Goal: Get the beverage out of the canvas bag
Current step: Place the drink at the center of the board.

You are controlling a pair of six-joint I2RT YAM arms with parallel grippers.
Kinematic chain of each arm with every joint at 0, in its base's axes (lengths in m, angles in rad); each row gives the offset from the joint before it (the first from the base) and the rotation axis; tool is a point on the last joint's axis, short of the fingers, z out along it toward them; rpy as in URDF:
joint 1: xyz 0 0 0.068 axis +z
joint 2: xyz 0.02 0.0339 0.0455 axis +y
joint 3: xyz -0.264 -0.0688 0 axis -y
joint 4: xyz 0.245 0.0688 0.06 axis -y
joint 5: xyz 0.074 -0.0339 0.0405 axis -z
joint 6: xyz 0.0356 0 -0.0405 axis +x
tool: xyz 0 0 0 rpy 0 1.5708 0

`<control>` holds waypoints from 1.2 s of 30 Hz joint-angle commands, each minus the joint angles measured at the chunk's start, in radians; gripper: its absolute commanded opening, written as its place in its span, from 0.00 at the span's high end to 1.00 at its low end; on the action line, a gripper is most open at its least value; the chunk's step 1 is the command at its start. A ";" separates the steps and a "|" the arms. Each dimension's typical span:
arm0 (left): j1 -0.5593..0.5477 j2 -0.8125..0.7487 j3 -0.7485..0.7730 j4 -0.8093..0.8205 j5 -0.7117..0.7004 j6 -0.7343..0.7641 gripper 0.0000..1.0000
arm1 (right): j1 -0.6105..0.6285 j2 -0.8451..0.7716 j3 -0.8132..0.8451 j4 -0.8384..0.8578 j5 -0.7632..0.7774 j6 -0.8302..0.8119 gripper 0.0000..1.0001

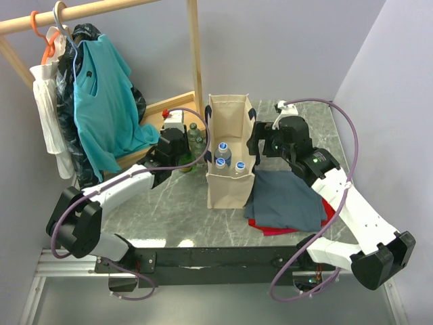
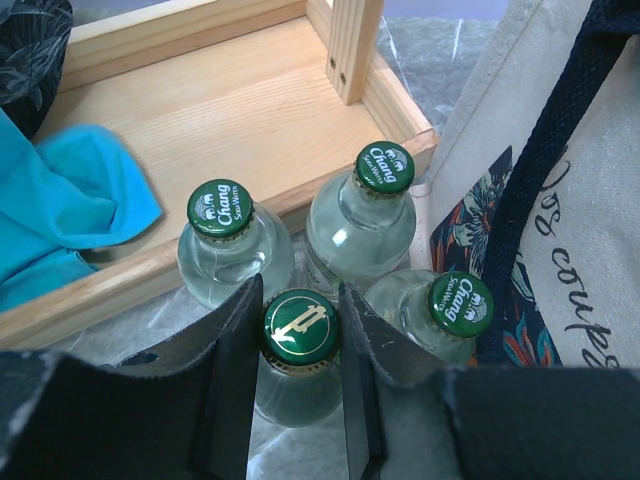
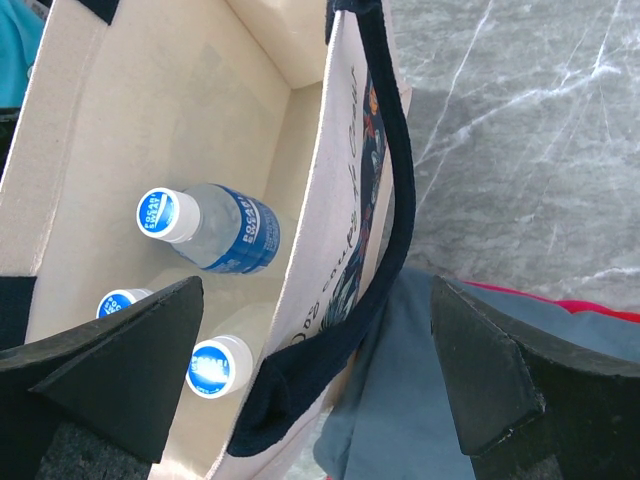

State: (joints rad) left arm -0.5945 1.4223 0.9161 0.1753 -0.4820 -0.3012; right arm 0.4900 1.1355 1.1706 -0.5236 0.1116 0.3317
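Note:
The beige canvas bag point(image 1: 229, 186) stands upright mid-table with its mouth open, and three blue-capped plastic beverage bottles point(image 1: 224, 147) stand inside it. In the right wrist view those bottles point(image 3: 165, 214) show on the bag's floor. My right gripper point(image 3: 315, 290) is open, one finger over the bag's inside and the other outside, straddling the right wall and its navy handle point(image 3: 385, 200). Left of the bag, my left gripper point(image 2: 300, 290) is shut on the neck of a green-capped glass bottle point(image 2: 300, 330), which stands among three similar bottles point(image 2: 385, 166).
A wooden clothes rack with a teal shirt point(image 1: 101, 101) stands at the back left; its wooden base point(image 2: 230, 100) lies just behind the glass bottles. A folded grey-blue cloth point(image 1: 287, 200) lies on a red cloth point(image 1: 267, 229) right of the bag.

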 commanded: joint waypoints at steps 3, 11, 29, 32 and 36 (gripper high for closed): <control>-0.013 -0.031 0.027 0.162 -0.041 -0.021 0.95 | -0.008 -0.023 0.001 0.027 0.013 -0.008 0.00; -0.022 -0.042 0.012 0.151 -0.055 -0.024 0.84 | -0.007 -0.020 0.003 0.033 0.003 -0.010 0.00; -0.041 -0.065 -0.010 0.148 -0.069 -0.023 0.55 | -0.007 -0.025 0.006 0.036 -0.009 -0.003 0.00; -0.044 -0.065 -0.010 0.144 -0.075 -0.024 0.40 | -0.007 -0.025 0.003 0.036 -0.010 -0.002 0.00; -0.045 -0.066 -0.013 0.141 -0.072 -0.026 0.35 | -0.007 -0.029 0.001 0.034 -0.006 0.001 0.00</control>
State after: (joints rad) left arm -0.6327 1.3861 0.8970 0.2634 -0.5472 -0.3222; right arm 0.4900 1.1355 1.1706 -0.5236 0.1040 0.3321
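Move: The left fingers still hold the green-capped bottle by its neck, its middle about 8 cm below them, with three like bottles beside it: one 5 cm ahead and 4 to the left, one 8 ahead and 4 to the right, one 2 ahead and 7 to the right. The canvas bag stands about 14 cm right and roughly level with it. From the right hand, the held bottle lies some 23 cm left and 6 ahead, 15 lower. The left fingers keep their pinch on the bottle's neck while the hand settles about half a centimetre down and back, then open about a quarter of their range and let go of it. They rise some 3 cm from that low point, staying around the bottle's top, with the fingers tipping up about 5 degrees. ##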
